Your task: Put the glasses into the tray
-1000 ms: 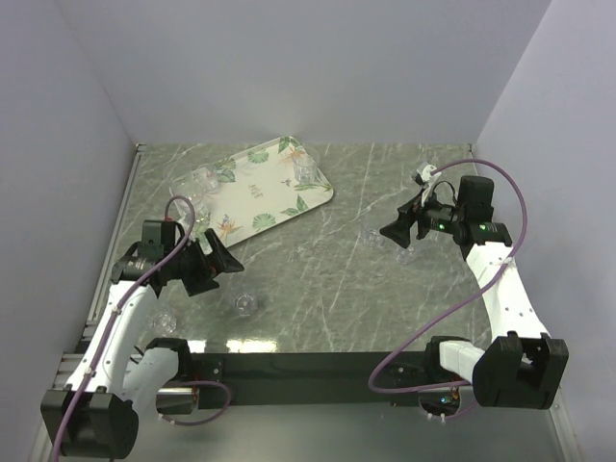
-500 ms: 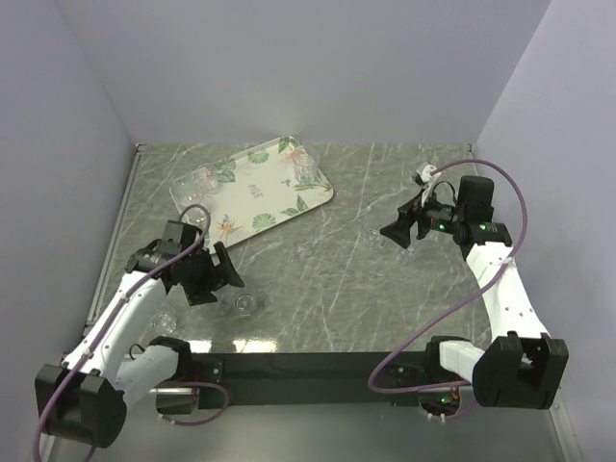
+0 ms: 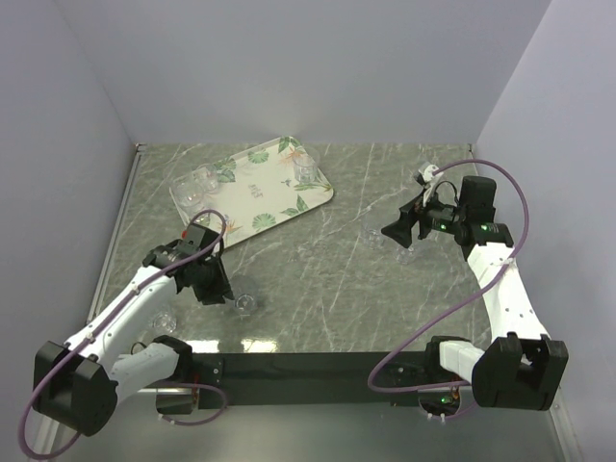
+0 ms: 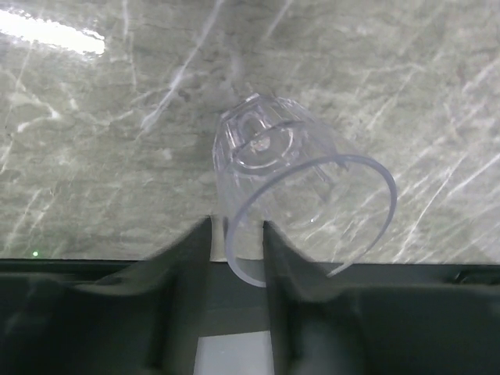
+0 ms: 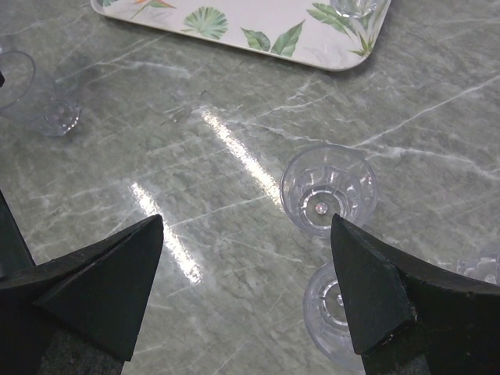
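A clear glass [image 4: 281,168] [image 3: 244,303] stands on the marble table near the front left. My left gripper [image 4: 237,230] [image 3: 229,294] straddles its near wall, one finger inside the rim and one outside. The jaws stand narrow, and a slit shows between the left finger and the wall. My right gripper [image 5: 246,226] [image 3: 393,233] hangs wide open above the table with nothing in it. Two glasses [image 5: 328,190] [image 5: 336,312] stand just below its right finger. The leaf-printed tray [image 3: 255,192] [image 5: 258,27] lies at the back left, with glasses [image 3: 200,183] at its left end and one [image 3: 306,171] at its right.
Another glass [image 3: 164,320] stands beside the left arm near the front-left edge. One more glass [image 5: 484,266] shows at the right edge of the right wrist view. White walls enclose the table on three sides. A black rail [image 3: 318,366] runs along the front.
My left arm swung down and right to the front-left glass, and its jaws narrowed from wide open around the glass wall. The right arm has not moved.
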`<state>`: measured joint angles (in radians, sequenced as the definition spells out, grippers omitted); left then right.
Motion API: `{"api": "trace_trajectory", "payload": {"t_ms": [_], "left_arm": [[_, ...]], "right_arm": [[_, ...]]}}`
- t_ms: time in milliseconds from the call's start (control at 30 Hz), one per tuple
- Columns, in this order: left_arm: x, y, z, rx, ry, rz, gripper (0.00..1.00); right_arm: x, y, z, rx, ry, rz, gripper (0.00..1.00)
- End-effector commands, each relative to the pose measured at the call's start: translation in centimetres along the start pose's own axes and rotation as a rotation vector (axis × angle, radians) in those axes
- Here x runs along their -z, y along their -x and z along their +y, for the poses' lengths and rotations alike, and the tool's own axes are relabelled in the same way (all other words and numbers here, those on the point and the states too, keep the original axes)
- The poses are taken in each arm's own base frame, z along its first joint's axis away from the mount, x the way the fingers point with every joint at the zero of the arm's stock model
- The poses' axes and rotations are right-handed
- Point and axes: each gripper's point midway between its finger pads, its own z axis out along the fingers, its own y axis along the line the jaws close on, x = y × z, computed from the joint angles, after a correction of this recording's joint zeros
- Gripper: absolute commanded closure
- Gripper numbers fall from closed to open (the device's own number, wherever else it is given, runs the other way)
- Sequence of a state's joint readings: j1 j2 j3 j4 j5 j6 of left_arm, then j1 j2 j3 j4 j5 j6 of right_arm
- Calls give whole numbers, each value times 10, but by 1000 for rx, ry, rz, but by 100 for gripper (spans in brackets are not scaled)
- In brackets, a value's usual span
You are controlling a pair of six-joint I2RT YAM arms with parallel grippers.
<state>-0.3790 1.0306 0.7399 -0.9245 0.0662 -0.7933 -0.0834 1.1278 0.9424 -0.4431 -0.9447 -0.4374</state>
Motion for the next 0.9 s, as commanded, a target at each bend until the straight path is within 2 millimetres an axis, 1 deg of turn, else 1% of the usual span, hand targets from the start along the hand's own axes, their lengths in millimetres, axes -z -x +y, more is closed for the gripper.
{"api": "trace_trajectory", "payload": {"t_ms": [0,67,133,167,200,300,333,400,433,500,533,567,600,633,667,700,733,767,800,833,867], "left_arm": [[3,9,-2,3,22,-43,71],[1,8,-3,-2,25,-41,76],[-1,8,-4,-9,29,-41,83],[-1,9,-5,-9,26,-44,88],[0,9,-6,-10,25,-43,100],[6,14,-15,-26,-3,-63,100],[12,20,-22,-31,-25,-87,100],[19,33,-26,-53,-24,-140,100],[28,46,-33,-69,-36,-186,100],[31,61,-42,-93,-38,-229,100],[38,78,-53,-104,-58,-286,100],[38,87,-57,-138,-55,-309,100],[36,102,-62,-138,-37,-321,100],[34,111,-64,-144,-25,-324,100],[33,122,-70,-170,-35,-332,100],[29,138,-80,-171,-34,-330,100],[28,152,-81,-161,-28,-340,100],[28,164,-87,-173,-34,-353,100],[28,184,-97,-170,-35,-369,100],[29,199,-98,-156,-32,-385,100],[29,209,-101,-165,-36,-390,100]], "right_arm": [[8,13,3,39,-2,-33,6],[8,14,4,40,1,-35,6],[9,14,3,38,-3,-37,6],[9,14,3,39,-4,-38,6],[10,14,4,41,-3,-40,6],[11,15,3,41,-7,-46,6],[12,15,3,40,-6,-48,6],[11,15,3,37,-3,-46,6],[11,15,3,34,0,-45,6],[11,15,3,35,-1,-45,6],[11,15,3,35,-1,-46,6],[11,15,4,38,0,-47,6],[12,15,4,39,-2,-48,6],[12,16,4,40,0,-50,6],[12,16,5,38,1,-52,6],[13,17,5,43,0,-55,6],[13,18,6,41,1,-57,6],[13,18,6,41,1,-58,6],[14,19,7,45,1,-60,6],[14,19,6,44,0,-61,6],[15,19,7,46,-1,-64,6]]}}
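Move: Astride the left side of the glass's rim, the left hand has that glass's middle about 4 cm to its right, 1 cm ahead and 4 cm below. The tray's centre lies some 25 cm ahead, 6 cm right and 7 cm lower; a glass already in the tray stands roughly 21 cm ahead and 7 cm left, another glass on the table 15 cm left and 5 cm back. From the right hand, the glass to be gripped is about 36 cm left, 12 cm back and 17 cm below. Closing from part-open, the left fingers pinch the near-left wall of the glass at its rim, one finger inside and one outside, while the hand barely sinks. Then they keep hold as the hand lifts about 6 cm and sweeps some 16 cm forward towards the tray, faster and faster, the fingertips swinging forward by about 15 degrees. ##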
